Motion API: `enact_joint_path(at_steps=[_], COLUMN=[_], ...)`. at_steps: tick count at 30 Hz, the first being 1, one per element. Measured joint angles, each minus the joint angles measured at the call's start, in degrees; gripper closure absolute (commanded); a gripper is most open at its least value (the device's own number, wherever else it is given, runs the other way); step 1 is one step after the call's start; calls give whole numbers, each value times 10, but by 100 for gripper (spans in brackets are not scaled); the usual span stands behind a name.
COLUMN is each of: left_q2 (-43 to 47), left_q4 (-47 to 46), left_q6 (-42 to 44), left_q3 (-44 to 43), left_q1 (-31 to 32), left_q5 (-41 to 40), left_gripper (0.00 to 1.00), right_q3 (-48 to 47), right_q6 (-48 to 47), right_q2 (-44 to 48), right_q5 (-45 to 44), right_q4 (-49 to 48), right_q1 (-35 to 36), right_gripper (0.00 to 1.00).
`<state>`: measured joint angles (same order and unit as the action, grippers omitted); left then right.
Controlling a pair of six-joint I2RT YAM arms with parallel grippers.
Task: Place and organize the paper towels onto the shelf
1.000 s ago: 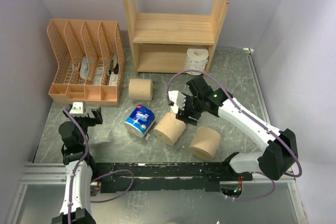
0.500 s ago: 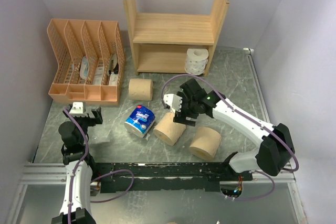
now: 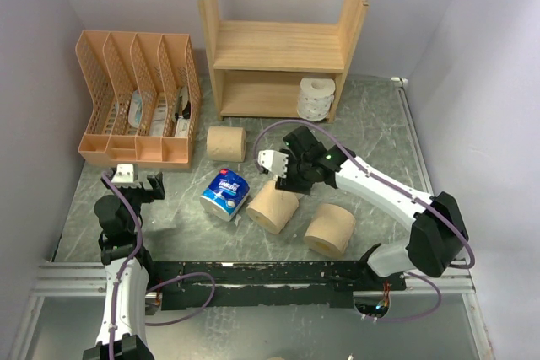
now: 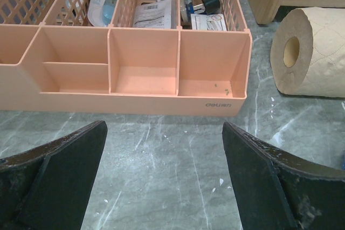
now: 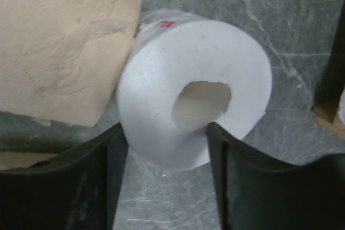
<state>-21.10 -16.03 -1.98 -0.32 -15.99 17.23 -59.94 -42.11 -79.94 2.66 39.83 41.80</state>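
My right gripper (image 3: 281,176) (image 5: 167,133) hangs open over a white paper towel roll (image 5: 161,79) that stands on end on the table. One finger is at the roll's outer side and the other at the rim of its core hole. A tan roll (image 5: 59,41) (image 3: 272,206) lies against it. Also on the table are a second tan roll (image 3: 226,142) (image 4: 312,52), a third (image 3: 331,229) and a blue-and-white wrapped roll (image 3: 225,193). Another white roll (image 3: 316,97) stands on the lower tier of the wooden shelf (image 3: 278,46). My left gripper (image 3: 139,185) (image 4: 164,127) is open over bare table.
A peach mesh file organizer (image 3: 139,99) (image 4: 143,79) with small items in it stands at the back left, right in front of my left gripper. White walls close in the table on the left, back and right. The shelf's top tier holds nothing.
My right gripper has shifted a little to the left, settling over the white roll beside the tan one. The left arm and the other rolls have not moved.
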Motion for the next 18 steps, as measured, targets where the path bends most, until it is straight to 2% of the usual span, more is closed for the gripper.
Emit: enact_joint_path(at_steps=[3,5,7,18], left_q2=[0,0,0,-1], left_q4=[0,0,0,0], left_q6=[0,0,0,0], left_q3=[0,0,0,0], left_q1=[0,0,0,-1], left_q5=[0,0,0,0], left_gripper=[0,0,0,0], right_q3=[-1,-1,-2,-2], right_q6=[-7,-10,-13,-20], right_q2=[-5,-7,-12,-12], right_q5=[-11,-14,-24,-71], right_q4=[-14,-22,-27,-31], right_q1=[2,10,17,29], right_gripper=[89,96,100,100])
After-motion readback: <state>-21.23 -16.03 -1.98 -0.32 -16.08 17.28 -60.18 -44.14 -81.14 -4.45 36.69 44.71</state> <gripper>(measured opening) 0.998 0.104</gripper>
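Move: The patterned paper towel roll stands tipped right under my right hand, its middle about 3 cm to the left, 1 cm ahead and 5 cm below; my open fingers already straddle its wall, between hole and outside. One brown roll lies some 7 cm back and 6 cm left, another about 13 cm back and 9 cm right. The blue pack is roughly 19 cm left and 3 cm back. From my left hand the patterned roll is about 42 cm to the right and 2 cm back. I shut my right fingers quickly from about two-thirds open to nearly closed, pinching the patterned roll's wall at its raised end. Meanwhile my hand eases only about 1.5 cm forward, towards the shelf, with a brief 1 cm drift left that half reverses, and the fingertips tilt up and forward some 5 degrees. ##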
